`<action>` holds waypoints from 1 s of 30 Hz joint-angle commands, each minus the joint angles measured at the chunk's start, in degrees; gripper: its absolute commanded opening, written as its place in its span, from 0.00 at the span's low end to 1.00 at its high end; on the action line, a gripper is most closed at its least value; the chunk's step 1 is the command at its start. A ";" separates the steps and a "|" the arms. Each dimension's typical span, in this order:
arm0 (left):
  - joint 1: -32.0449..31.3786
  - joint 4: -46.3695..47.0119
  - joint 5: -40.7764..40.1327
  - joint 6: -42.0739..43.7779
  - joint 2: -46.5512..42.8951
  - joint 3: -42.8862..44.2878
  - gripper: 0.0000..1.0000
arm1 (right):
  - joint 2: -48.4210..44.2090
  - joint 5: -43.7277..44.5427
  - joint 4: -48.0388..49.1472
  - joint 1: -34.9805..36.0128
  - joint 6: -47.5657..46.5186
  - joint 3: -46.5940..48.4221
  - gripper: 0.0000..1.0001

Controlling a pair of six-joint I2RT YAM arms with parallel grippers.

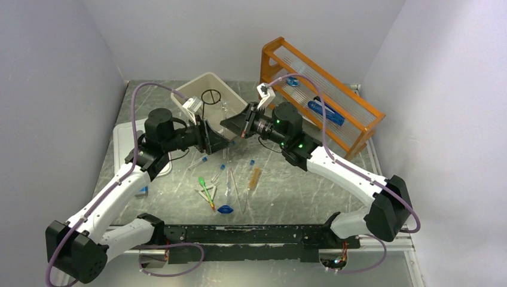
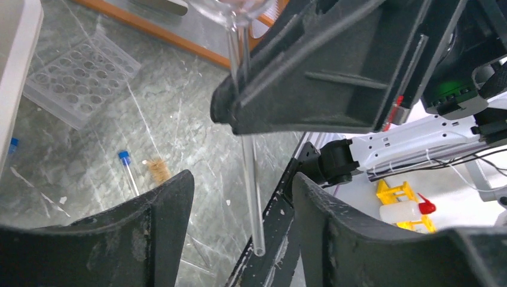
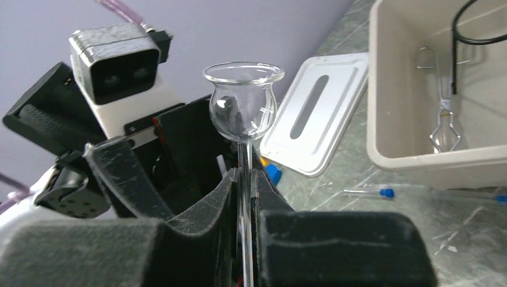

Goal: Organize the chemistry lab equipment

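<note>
A clear glass funnel tube with a bulb top [image 3: 243,101] stands upright, and my right gripper [image 3: 244,173] is shut on its thin stem. The stem's lower end [image 2: 252,191] hangs between the fingers of my left gripper [image 2: 242,179], which is open with a gap on each side. In the top view both grippers [image 1: 224,143] [image 1: 234,127] meet above the table's middle. On the table lie blue-capped test tubes [image 2: 127,170], a brush [image 2: 158,170], a green spoon [image 1: 206,188] and a clear tube rack [image 2: 84,78].
A beige bin [image 3: 418,158] at the back holds the black wire ring stand [image 1: 210,95] and metal tweezers [image 3: 445,113]. Its white lid [image 3: 317,113] lies to the left. The orange shelf rack [image 1: 317,101] stands at the back right.
</note>
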 commanded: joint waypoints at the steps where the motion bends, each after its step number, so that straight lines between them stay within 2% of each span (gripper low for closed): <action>1: -1.20 4.55 -2.41 -1.62 -0.12 2.01 0.60 | 0.21 -6.76 2.96 -0.36 0.41 1.31 0.06; 4: -1.54 3.73 -2.94 -1.45 0.21 2.35 0.49 | 0.07 -7.92 3.16 -0.53 0.61 0.90 0.06; 9: -1.62 3.69 -4.41 -1.39 -0.93 2.02 0.45 | 0.05 -8.44 3.54 -1.06 0.96 0.22 0.06; 12: -1.63 4.05 -5.43 -1.43 -1.62 1.84 0.38 | -0.16 -9.23 4.89 -1.26 1.09 -0.73 0.06; 15: -1.63 3.42 -6.34 -0.94 -1.96 2.05 0.26 | -0.40 -8.93 5.39 -1.33 1.13 -1.21 0.07; 17: -1.63 3.58 -6.51 -0.78 -2.07 1.96 0.11 | -0.30 -8.85 5.36 -1.37 1.18 -1.10 0.09; 18: -1.63 3.54 -6.52 -0.71 -1.93 2.08 0.06 | -0.28 -8.67 5.32 -1.38 1.40 -1.02 0.13; 20: -1.63 3.14 -6.67 -0.34 -1.61 2.29 0.05 | -0.73 -7.68 5.13 -1.47 1.28 -1.19 0.29; 21: -1.63 2.57 -7.29 -0.13 -1.55 2.50 0.05 | -1.28 -6.15 4.48 -1.43 1.29 -1.52 0.43; 23: -1.63 0.25 -10.33 0.56 -1.48 3.16 0.05 | -2.56 -2.73 3.42 -1.79 1.48 -2.29 0.57; 26: -1.63 -3.77 -16.73 0.32 -0.83 4.86 0.05 | -4.43 0.22 1.72 -2.86 1.53 -3.15 0.64; 30: -1.59 -10.88 -32.93 -1.91 1.88 9.05 0.05 | -6.18 4.15 -2.77 -3.18 0.52 -2.99 0.64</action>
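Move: The right hand holds the upright glass funnel just under its bulb, the funnel's middle about 3 cm below that hand and straight under it. From the open left hand that middle is some 2 cm ahead, 1 cm right and 3 cm up. From the left hand, the grey bin stands about 23 cm ahead, 5 cm left and 22 cm below; a capped tube on the table is roughly 11 cm ahead, 1 cm right and 27 cm below; the brush is 1 cm ahead, 10 cm right and just as low. The right hand draws the glass funnel back about 1.5 cm, turning slightly counter-clockwise, while the left hand stays nearly in place, rises about 1.5 cm and shuts its fingers to pinch the stem below the right hand's grip. Only then does the right hand open to let go and back off right and a little forward by some 3 cm, as the left hand carries the funnel forward and slightly left, about 3 cm towards the grey bin, turning some 15 degrees counter-clockwise. ##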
